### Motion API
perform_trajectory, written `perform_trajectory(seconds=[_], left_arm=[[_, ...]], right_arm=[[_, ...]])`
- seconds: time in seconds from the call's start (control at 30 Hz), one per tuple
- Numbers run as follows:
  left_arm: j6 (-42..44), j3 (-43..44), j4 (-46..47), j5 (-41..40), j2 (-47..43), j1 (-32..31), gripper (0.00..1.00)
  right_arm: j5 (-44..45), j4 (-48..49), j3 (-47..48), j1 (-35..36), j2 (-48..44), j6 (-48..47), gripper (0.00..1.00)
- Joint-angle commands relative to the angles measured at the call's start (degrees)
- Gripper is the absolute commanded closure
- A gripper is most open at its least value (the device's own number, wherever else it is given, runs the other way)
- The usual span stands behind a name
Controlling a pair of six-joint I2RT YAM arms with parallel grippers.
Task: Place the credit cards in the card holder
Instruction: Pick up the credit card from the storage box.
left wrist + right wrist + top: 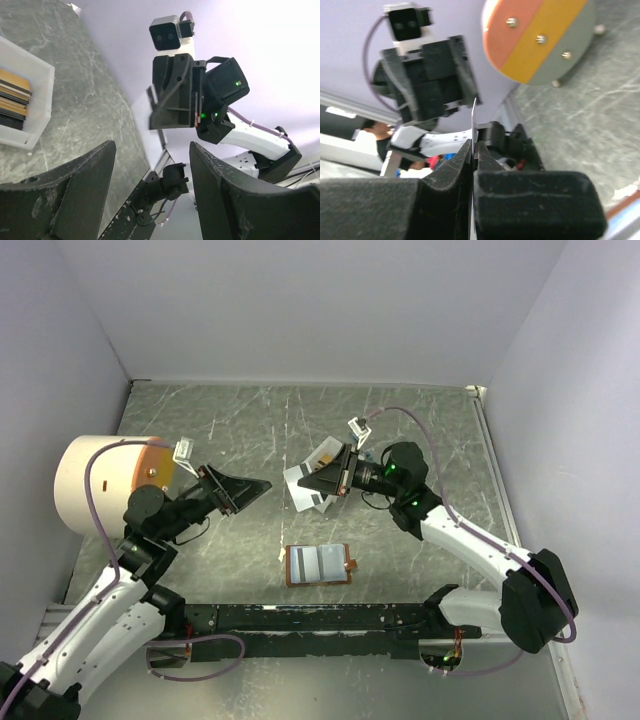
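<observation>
The card holder (318, 565) lies open on the table near the arms' bases, brown-edged with pale inner pockets and a tab on its right. My right gripper (306, 480) (474, 142) hovers above a white box (297, 490) and is shut on a thin credit card (473, 116), seen edge-on between its pads. More gold and dark credit cards (12, 97) stand on edge in that box (30, 107). My left gripper (254, 496) (152, 146) is open and holds nothing. It is raised off the table, left of the box, facing the right gripper.
A big cream cylinder (100, 485) with an orange and yellow end face (540, 40) stands at the left wall. A black rail (320, 618) runs along the near edge between the arm bases. Pale walls close in the table on three sides.
</observation>
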Motion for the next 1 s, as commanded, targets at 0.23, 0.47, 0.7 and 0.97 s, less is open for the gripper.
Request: perform_trajectory(seconds=[0.23, 0.47, 0.7, 0.97], left_arm=[[-10.52, -1.78, 17.66, 6.53, 7.19, 0.42, 0.31], [-15.10, -4.27, 26.94, 9.87, 10.95, 0.46, 0.31], [-16.93, -5.95, 32.43, 10.63, 13.45, 0.42, 0.41], [-13.97, -4.25, 28.60, 11.05, 14.22, 0.33, 0.57]], right_arm=[[-6.43, 27.30, -4.96, 0.20, 1.37, 20.24, 1.00], [-5.95, 31.42, -6.66, 0.54, 3.89, 22.23, 1.00], [-5.64, 32.63, -6.36, 1.18, 6.22, 22.84, 1.00], [-3.90, 24.06, -5.67, 2.11, 5.86, 17.58, 1.00]])
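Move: My left hand, open and empty, goes for the striped white credit card that my right hand already pinches; its middle is about 9 cm to the right of my left hand, 1 cm back and 1 cm lower. From my right hand the card's middle is some 2 cm back and 1 cm left. From my left hand, the storage box lies about 14 cm right, 16 cm ahead and 23 cm below; the card holder lies 12 cm right, 6 cm back and 27 cm below. I bring my left hand about 3 cm to the right onto the free left end of the card, turning it some 10 degrees clockwise, then start narrowing its fingers to either side of that edge. My right hand keeps its pinch, draws back 2.5 cm, rises about 4 cm and sinks most of the way again, rolling its left side up. ##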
